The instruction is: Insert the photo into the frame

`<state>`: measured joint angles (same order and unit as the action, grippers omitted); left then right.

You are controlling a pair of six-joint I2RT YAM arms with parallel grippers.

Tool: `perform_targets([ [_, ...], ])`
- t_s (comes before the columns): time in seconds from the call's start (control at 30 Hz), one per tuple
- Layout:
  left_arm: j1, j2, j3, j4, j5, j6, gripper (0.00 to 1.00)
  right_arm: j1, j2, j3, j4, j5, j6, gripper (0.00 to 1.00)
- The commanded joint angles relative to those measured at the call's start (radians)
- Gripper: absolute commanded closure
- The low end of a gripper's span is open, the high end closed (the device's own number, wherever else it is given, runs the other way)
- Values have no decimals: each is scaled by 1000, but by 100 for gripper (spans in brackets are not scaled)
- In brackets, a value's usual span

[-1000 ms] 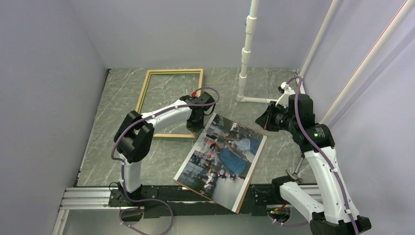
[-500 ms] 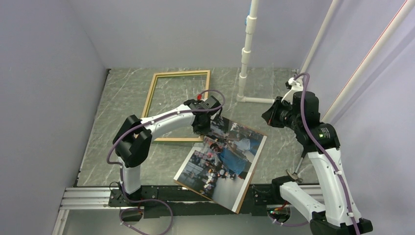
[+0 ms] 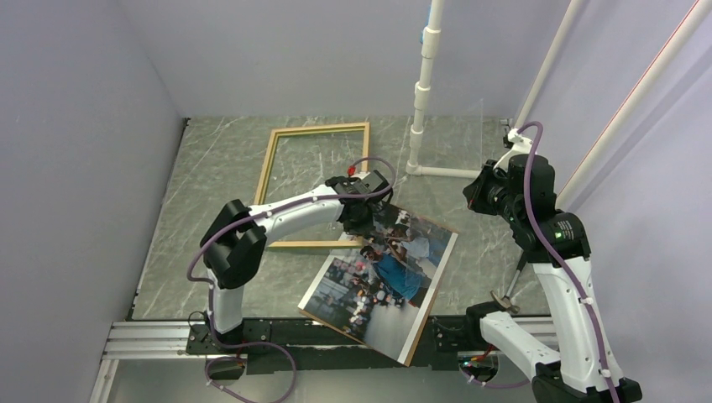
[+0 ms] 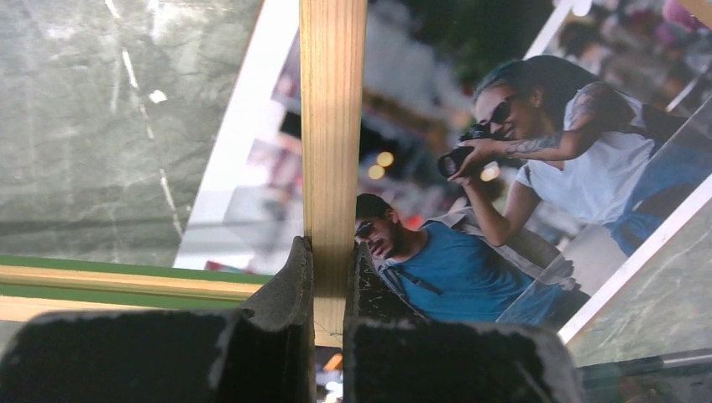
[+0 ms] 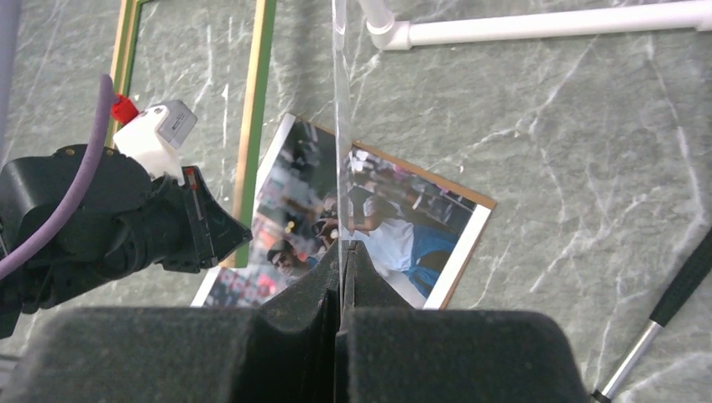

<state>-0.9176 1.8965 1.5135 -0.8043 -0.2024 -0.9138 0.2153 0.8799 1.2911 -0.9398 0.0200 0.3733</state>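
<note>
The photo (image 3: 386,269) lies picture up at the front centre, on a brown board whose edge shows along its far side (image 5: 437,180). The light wood frame (image 3: 319,128) lies behind it to the left, its near right corner over the photo's far left corner. My left gripper (image 3: 357,220) is shut on the frame's right rail (image 4: 333,126) near that corner, with the man in blue (image 4: 445,269) right beneath. My right gripper (image 5: 342,252) hangs above the photo's far right side, shut on a clear sheet seen edge-on (image 5: 339,126).
A white pipe stand (image 3: 420,109) rises at the back, its foot (image 5: 537,25) on the table. A black-handled tool (image 3: 508,294) lies at the right. Grey walls close in on the left, back and right of the marbled table (image 3: 210,168).
The left gripper has dragged the frame to the right, so its corner now overlaps the photo. The right arm has drawn back and to the right with the clear sheet.
</note>
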Motion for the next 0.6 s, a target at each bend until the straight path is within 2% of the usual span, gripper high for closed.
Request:
perform_targets([
  [0.0, -36, 39, 74, 147, 116, -94, 100, 15, -9, 51, 4, 100, -15, 100],
  [0.57, -89, 218, 191, 290, 193, -169, 100, 27, -20, 45, 9, 115, -16, 100],
])
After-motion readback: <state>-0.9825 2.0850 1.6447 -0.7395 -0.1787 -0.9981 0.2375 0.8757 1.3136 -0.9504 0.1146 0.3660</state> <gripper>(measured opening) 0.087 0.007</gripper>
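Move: The photo on its brown board is what the frame, already in the left hand, is being carried over: the photo's middle lies about 11 cm back and 7 cm right of that hand, roughly 8 cm below. The held frame's middle is some 11 cm ahead and 11 cm left, nearly level; the white pipe's corner stands about 16 cm ahead and 14 cm right on the table. From the right hand, the photo is about 9 cm back, 17 cm left and 31 cm down. The frame, still pinched by its right-hand bar near the near corner, is carried rightward about 6 cm further over the photo by the left hand, at first almost level, then also sinking some 3 cm. Its attitude hardly changes and the fingers keep their hold. The right hand, which still grips the clear sheet by its edge, barely drifts. ##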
